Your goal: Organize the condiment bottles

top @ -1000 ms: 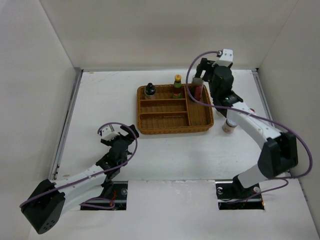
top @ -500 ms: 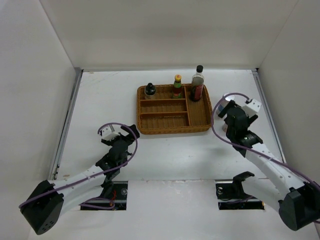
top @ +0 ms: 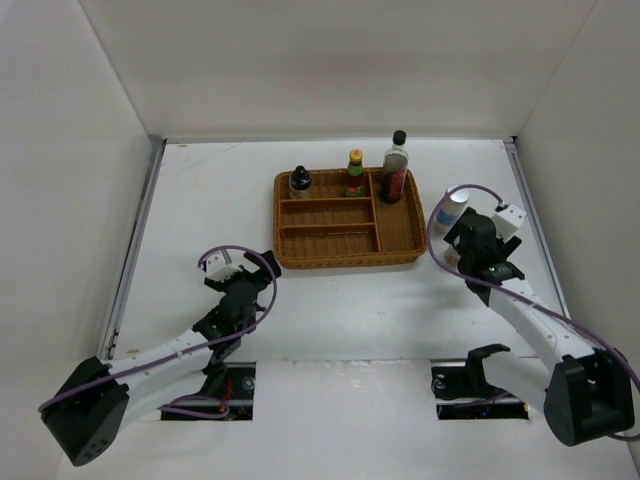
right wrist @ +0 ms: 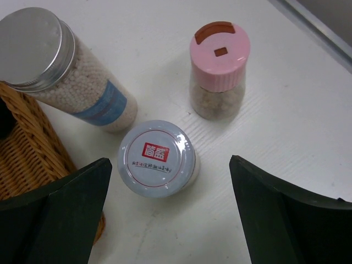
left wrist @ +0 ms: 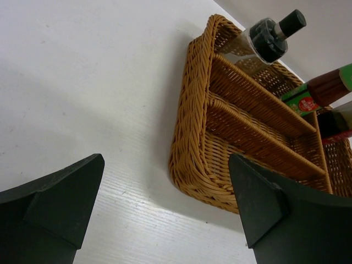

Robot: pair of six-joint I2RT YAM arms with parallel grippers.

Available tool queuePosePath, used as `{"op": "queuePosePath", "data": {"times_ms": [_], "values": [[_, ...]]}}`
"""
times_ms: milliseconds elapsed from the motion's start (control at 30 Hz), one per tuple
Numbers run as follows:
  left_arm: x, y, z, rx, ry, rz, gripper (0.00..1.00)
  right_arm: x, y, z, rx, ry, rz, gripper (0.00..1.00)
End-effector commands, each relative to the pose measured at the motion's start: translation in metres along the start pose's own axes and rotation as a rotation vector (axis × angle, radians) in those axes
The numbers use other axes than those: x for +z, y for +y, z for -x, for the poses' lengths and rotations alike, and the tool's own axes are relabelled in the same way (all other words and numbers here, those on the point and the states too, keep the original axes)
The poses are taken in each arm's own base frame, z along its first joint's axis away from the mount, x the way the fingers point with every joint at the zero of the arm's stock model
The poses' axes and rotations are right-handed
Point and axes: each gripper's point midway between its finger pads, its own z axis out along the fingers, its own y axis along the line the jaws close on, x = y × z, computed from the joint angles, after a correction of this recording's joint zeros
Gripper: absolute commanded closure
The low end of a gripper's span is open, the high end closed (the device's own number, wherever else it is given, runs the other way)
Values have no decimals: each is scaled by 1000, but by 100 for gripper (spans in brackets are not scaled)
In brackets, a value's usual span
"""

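Note:
The wicker tray (top: 340,262) holds three condiment bottles along its far side: a squat black-capped bottle (top: 299,180), a yellow-capped bottle (top: 355,172) and a tall dark-sauce bottle (top: 395,168). My right gripper (top: 468,243) hangs open to the right of the tray. Its wrist view looks down on a white-lidded jar (right wrist: 157,158) just ahead of the open right gripper (right wrist: 170,209). Farther on stand a pink-lidded shaker (right wrist: 219,71) and a blue-white cylinder (right wrist: 71,77) (top: 451,208). My left gripper (top: 245,272) (left wrist: 165,203) is open and empty, near the tray's front left corner (left wrist: 198,143).
The tray's two front left slots and most of its right slot are bare wicker. A tray corner (right wrist: 27,148) lies close to my right gripper's left finger (right wrist: 66,209). White walls enclose the table on three sides.
My right arm has drawn back from the tray's far right corner, leaving the tall bottle standing there, and now hovers over the jars beside the tray with wider jaws. The left arm has not moved.

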Motion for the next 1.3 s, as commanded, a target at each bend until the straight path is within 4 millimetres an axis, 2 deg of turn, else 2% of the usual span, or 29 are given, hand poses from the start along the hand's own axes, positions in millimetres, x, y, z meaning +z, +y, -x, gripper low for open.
{"op": "queuePosePath", "data": {"times_ms": [0, 233, 333, 400, 467, 500, 600, 733, 833, 967, 1100, 1167, 1267], "values": [[1, -7, 4, -29, -15, -21, 0, 8, 23, 15, 33, -22, 96, 5], [1, -6, 5, -30, -17, -17, 0, 30, 25, -6, -12, 43, 73, 6], [2, -6, 4, -28, -16, -15, 0, 34, 28, -10, -16, 44, 69, 17], [3, -5, 2, -20, -10, -9, 0, 36, 27, -9, -13, 36, 60, 32], [2, -6, 4, -26, -14, -13, 0, 35, 22, -1, -13, 5, 32, 42], [2, -6, 4, -28, -16, -13, 0, 31, 22, 4, -13, -22, 26, 46], [3, -4, 4, -23, -15, -6, 0, 5, 31, 23, -30, -93, 69, 49], [3, -5, 8, -39, -26, -11, 0, -37, 55, 50, -17, -146, 200, 50], [4, -2, 9, -41, -34, 0, 0, -69, 103, 61, -10, -138, 372, 49], [6, 4, 12, -48, -44, 16, 0, -107, 196, 54, -20, -103, 610, 48], [8, 10, 9, -35, -37, 42, 0, -145, 294, 36, -38, -69, 823, 48], [8, 13, 8, -49, -36, 43, 0, -164, 339, 22, -65, -46, 917, 48], [8, 13, 8, -56, -36, 41, 0, -181, 383, 5, -107, -45, 992, 48]]}}
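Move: The white-lidded jar stands almost under my right hand, about 2 cm ahead, 1 cm to the left and some 6 cm below. From that hand the taller blue-labelled jar is about 10 cm ahead and 4 cm left, and the pink-capped jar 5 cm ahead and 7 cm right; the basket's middle lies roughly 27 cm left and 11 cm ahead. From my left hand the white-lidded jar is about 53 cm right and 3 cm ahead. I sink my open right hand some 4 cm, easing slightly forward, and close the fingers around the sides of the white-lidded jar. Keeping that grip I lift it about 12 cm and swing it left, a little forward too, in over the basket's front compartment, some 33 cm across, the wrist turning nearly 50 degrees counter-clockwise. ##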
